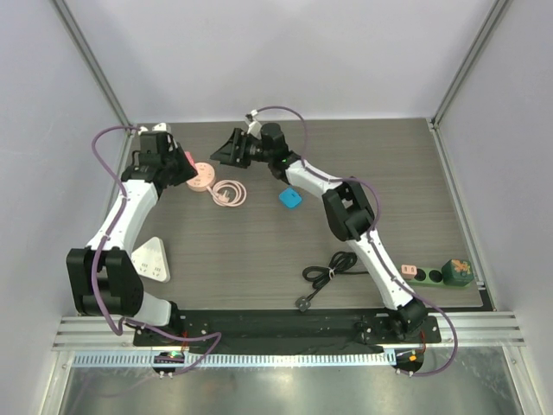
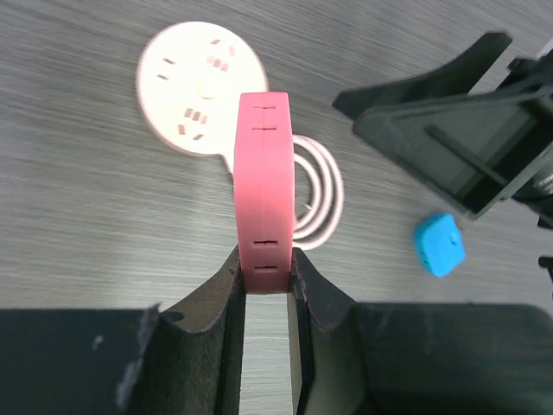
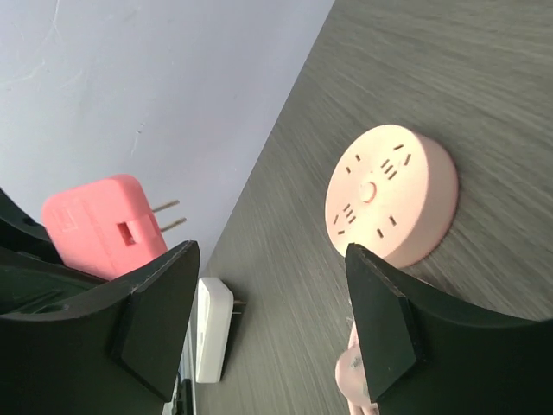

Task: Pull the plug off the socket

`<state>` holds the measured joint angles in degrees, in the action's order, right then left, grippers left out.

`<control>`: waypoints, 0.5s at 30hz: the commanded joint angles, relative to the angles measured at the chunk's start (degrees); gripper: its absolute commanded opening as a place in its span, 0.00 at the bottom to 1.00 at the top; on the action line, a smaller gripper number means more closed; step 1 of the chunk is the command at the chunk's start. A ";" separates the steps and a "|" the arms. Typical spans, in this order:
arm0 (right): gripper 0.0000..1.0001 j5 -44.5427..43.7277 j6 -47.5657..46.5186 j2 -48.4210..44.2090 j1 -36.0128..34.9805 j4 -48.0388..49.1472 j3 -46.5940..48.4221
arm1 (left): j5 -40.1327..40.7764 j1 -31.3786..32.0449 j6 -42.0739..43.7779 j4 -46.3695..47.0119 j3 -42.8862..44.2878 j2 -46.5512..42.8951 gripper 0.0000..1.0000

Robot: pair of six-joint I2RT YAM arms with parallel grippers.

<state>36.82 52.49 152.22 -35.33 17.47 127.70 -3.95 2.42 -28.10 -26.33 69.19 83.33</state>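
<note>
A pink plug [image 2: 263,181] with two bare prongs hangs in the air, and my left gripper [image 2: 263,272] is shut on its lower end. Below it a round pink socket [image 2: 200,86] lies flat on the table with nothing plugged in, its pink cord [image 1: 229,193] coiled beside it. My right gripper [image 3: 270,259] stands open just right of that socket [image 3: 393,194], with nothing between its fingers, and the plug [image 3: 99,226] shows off to its left. At the near right lies a long dark green power strip [image 1: 432,275], partly behind the right arm.
A small blue block [image 1: 289,198] lies right of the coiled cord. A white triangular adaptor [image 1: 153,259] sits near the left arm. A black cord [image 1: 324,275] is bundled at the front middle. Side walls and frame posts close in the table.
</note>
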 commanded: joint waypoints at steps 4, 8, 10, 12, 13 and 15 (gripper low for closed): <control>0.75 -1.56 -3.97 -10.88 6.49 0.37 -9.91 | -13.87 4.86 -0.47 5.85 1.03 3.85 0.00; 0.76 -3.85 -8.09 -17.82 11.67 -0.16 -19.23 | -18.71 10.49 -0.64 7.34 2.09 8.33 0.00; 0.76 -4.30 -8.89 -21.24 13.87 -0.25 -23.89 | -21.00 12.96 -2.31 9.71 2.18 11.49 0.00; 0.77 -4.74 -9.42 -23.36 17.04 0.89 -28.70 | -25.31 14.19 -4.76 12.16 2.88 14.13 0.00; 0.77 -4.82 -9.60 -24.51 18.01 1.33 -30.30 | -27.15 15.33 -5.73 13.05 3.14 16.58 0.00; 0.77 -5.09 -9.77 -27.32 20.64 2.82 -34.25 | -30.31 17.26 -7.05 15.41 3.58 18.88 0.00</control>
<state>32.97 45.21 132.33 -17.28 16.23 97.25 -25.61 17.98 -31.66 -17.63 70.17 100.05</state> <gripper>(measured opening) 0.769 0.221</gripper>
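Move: The pink plug is already off its socket and in my left fingers. The blue plug lies about 27 cm to my left hand's right, 1 cm ahead and 17 cm below. The pink socket sits roughly 7 cm ahead and 2 cm right, with its coiled cord about 3 cm ahead and 10 cm right, all down on the table. From my empty right hand, the blue plug lies some 21 cm right and 7 cm back; the pink socket is about 5 cm left and 1 cm back. Keeping its grip on the pink plug, my left hand sweeps about 18 cm right across the cord coil towards the blue plug, sinking some 7 cm on the way, and swings about 30 degrees clockwise. My right hand, open and empty, clears out ahead of it, about 21 cm right and 6 or 7 cm forward, away from the pink socket. ##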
